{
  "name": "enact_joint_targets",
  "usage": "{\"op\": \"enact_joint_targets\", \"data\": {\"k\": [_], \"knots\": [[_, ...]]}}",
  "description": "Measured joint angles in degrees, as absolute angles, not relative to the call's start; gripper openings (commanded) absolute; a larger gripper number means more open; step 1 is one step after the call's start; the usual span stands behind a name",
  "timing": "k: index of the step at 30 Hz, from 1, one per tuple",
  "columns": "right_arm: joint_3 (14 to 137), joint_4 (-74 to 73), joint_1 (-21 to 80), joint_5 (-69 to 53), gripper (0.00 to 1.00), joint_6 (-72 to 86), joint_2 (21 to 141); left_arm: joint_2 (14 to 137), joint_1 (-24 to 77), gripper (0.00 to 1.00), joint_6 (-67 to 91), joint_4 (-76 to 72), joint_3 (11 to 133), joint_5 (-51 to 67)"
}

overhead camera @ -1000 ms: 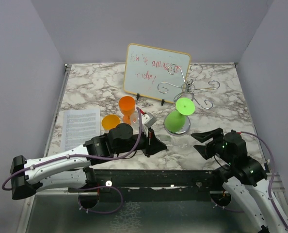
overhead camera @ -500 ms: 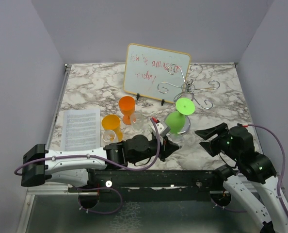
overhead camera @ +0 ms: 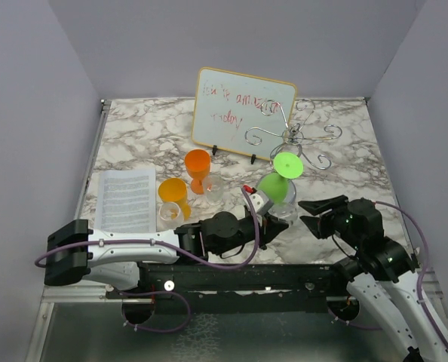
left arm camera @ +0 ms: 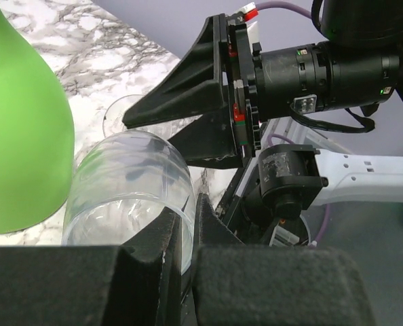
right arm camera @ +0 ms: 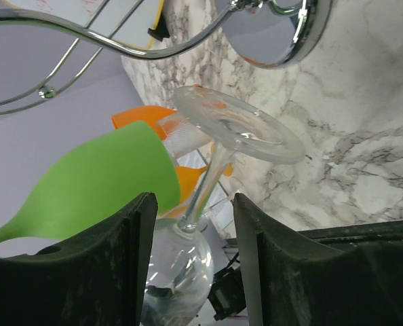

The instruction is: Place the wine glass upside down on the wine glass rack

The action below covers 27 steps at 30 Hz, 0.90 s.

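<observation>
My left gripper [overhead camera: 274,214] is shut on the rim of a clear wine glass [overhead camera: 285,211], holding it tilted in front of the rack's base. In the left wrist view my left gripper [left arm camera: 188,212] pinches the rim beside the bowl [left arm camera: 127,183]. My right gripper [overhead camera: 317,215] is open just right of it. In the right wrist view the glass's stem [right arm camera: 212,178] and foot [right arm camera: 239,125] lie between the open fingers of my right gripper [right arm camera: 193,207], untouched. The silver wine glass rack [overhead camera: 290,134] stands at the back right. A green wine glass [overhead camera: 275,185] hangs upside down on it.
A whiteboard [overhead camera: 243,117] stands behind the rack. Two orange cups [overhead camera: 197,162] and two small clear glasses [overhead camera: 213,188] sit left of centre. A printed sheet [overhead camera: 124,197] lies at the left. The rack's shiny base [right arm camera: 276,34] is close above the glass's foot.
My left arm has swung right, bringing its gripper from the table's middle to just below the green glass. My right gripper has shifted slightly towards it.
</observation>
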<state>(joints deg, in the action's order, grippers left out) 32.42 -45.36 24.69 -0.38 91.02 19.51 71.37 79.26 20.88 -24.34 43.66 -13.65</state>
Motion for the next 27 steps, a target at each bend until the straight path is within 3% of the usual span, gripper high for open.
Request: {"op": "enact_joint_targets", "data": {"k": [14, 22, 24, 27], "knots": [[28.7, -34.2, 24.7, -3.7, 0.34, 95.8, 23.0, 73.5, 79.3, 0.00, 18.8, -27.4, 43.7, -14.6], [25.9, -28.7, 24.4, -6.0, 0.09, 100.9, 24.7, 74.0, 79.3, 0.00, 17.2, -27.9, 43.9, -15.2], [25.9, -28.3, 24.4, -6.0, 0.14, 101.2, 24.7, 74.2, 79.3, 0.00, 16.7, -28.2, 43.9, -15.6], [25.9, -28.2, 24.3, -5.9, 0.32, 101.6, 24.7, 74.4, 79.5, 0.00, 16.3, -28.7, 43.9, -16.3]]}}
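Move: The clear wine glass's stem is close in front of the open right fingers, about 3 cm ahead, 4 cm to their left and at their height; from the left hand, which holds the bowl, it is roughly 4 cm ahead and 6 cm to the right. From the right hand, the green glass already hanging on the rack is some 10 cm ahead, 7 cm left and slightly higher, and the rack's round base is about 13 cm ahead, 5 cm left and 17 cm below. The right hand reaches some 4 cm forward and left in equal parts, with a brief rise of under 2 cm early on that it soon gives back, rolling its wrist about 15 degrees while its half-open fingers close on the clear wine glass's stem and pinch it between foot and bowl. The left hand keeps its grip on the wall of the bowl, easing only about 1 cm forward and slightly to its right, so that both hands have hold of the glass at the end. ##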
